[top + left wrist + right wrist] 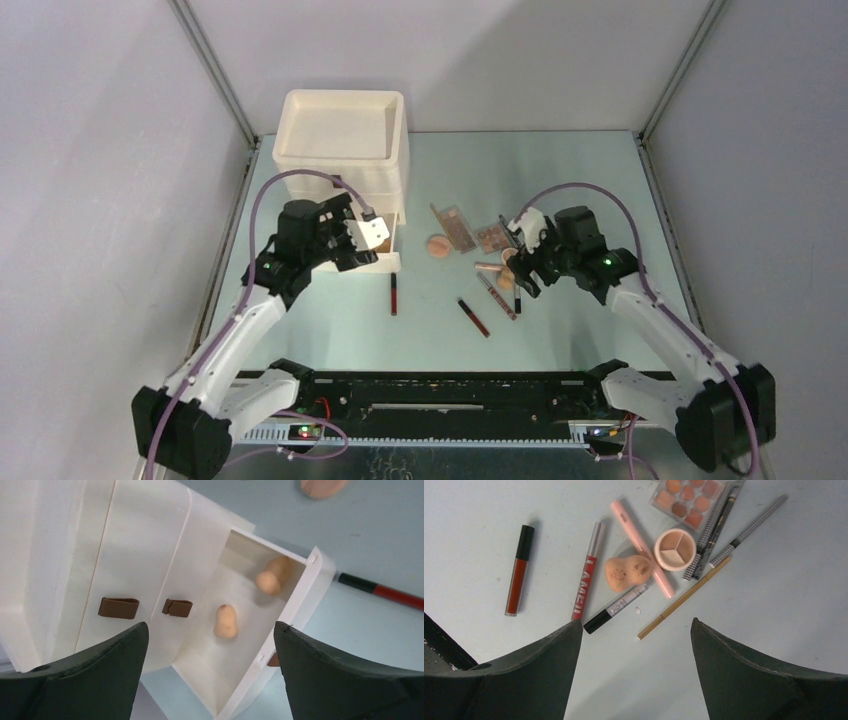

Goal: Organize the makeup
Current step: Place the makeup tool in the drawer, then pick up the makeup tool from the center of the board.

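Note:
My left gripper [210, 627] hangs open over the pulled-out bottom drawer [300, 597] of the cream drawer box [340, 140]. Two peach sponges [225, 621] [272, 577] lie inside the drawer, and nothing is between the fingers. My right gripper [636, 625] is open and empty above the loose makeup on the table. Just ahead of it lie a stained peach sponge [628, 571], a round compact [675, 549], a palette [686, 500], a pink stick [641, 547], two red tubes [518, 570] [586, 577], a black-capped tube [616, 607], a tan pencil [684, 597] and checked pencils [749, 530].
A dark-red tube [394, 294] lies just in front of the open drawer, another [473, 316] nearer the middle. A round peach sponge [438, 245] and a second palette [452, 228] sit between the box and the right gripper. The upper two drawers, with brown pull tabs [119, 607], are closed.

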`<control>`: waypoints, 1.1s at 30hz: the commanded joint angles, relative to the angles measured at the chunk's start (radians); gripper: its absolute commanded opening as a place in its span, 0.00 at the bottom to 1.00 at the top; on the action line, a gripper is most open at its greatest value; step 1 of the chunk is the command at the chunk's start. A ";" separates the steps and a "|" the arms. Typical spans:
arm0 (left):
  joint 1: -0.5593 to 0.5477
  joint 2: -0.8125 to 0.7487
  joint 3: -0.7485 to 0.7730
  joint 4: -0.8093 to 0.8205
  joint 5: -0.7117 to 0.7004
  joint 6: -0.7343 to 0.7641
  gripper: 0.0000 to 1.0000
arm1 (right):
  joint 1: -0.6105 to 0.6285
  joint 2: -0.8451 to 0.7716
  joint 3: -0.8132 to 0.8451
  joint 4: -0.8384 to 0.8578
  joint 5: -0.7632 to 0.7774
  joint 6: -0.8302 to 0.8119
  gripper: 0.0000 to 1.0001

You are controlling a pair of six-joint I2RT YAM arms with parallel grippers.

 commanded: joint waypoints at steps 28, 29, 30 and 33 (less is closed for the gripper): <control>0.008 -0.155 -0.113 0.051 0.127 -0.187 1.00 | 0.272 0.617 0.250 -0.052 0.314 -0.012 0.36; 0.007 -0.156 -0.111 0.052 0.128 -0.189 1.00 | 0.275 0.613 0.255 -0.061 0.314 -0.011 0.32; 0.008 -0.157 -0.110 0.051 0.132 -0.194 1.00 | 0.279 0.604 0.261 -0.071 0.313 -0.011 0.28; 0.008 -0.154 -0.101 0.058 0.157 -0.217 1.00 | 0.290 0.551 0.288 -0.098 0.312 -0.016 0.20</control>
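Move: The makeup tool, a beige double-bulb sponge, lies about 3 cm ahead of the right hand, 5 cm to its left and 11 cm below. Counted from that sponge, the cream pot sits some 5 cm farther out and 1 cm to the right, the pink stick 3 cm farther out and 1 cm left, and the red-silver pen 4 cm nearer and 3 cm left. From the left hand the sponge lies roughly 35 cm to the right, 3 cm back and 17 cm below. The right hand sinks about 10 cm onto the makeup tool, bearing some 4 cm left and a little forward early on, while its fingers tip nearly 30 degrees more steeply down and narrow from almost wide open until their tips pinch the near side of the beige sponge beside the pink stick. The left hand, empty and fully open, eases about 3 cm back above the open drawer, rolling slightly with its left side dropping, and then all but stands still. ##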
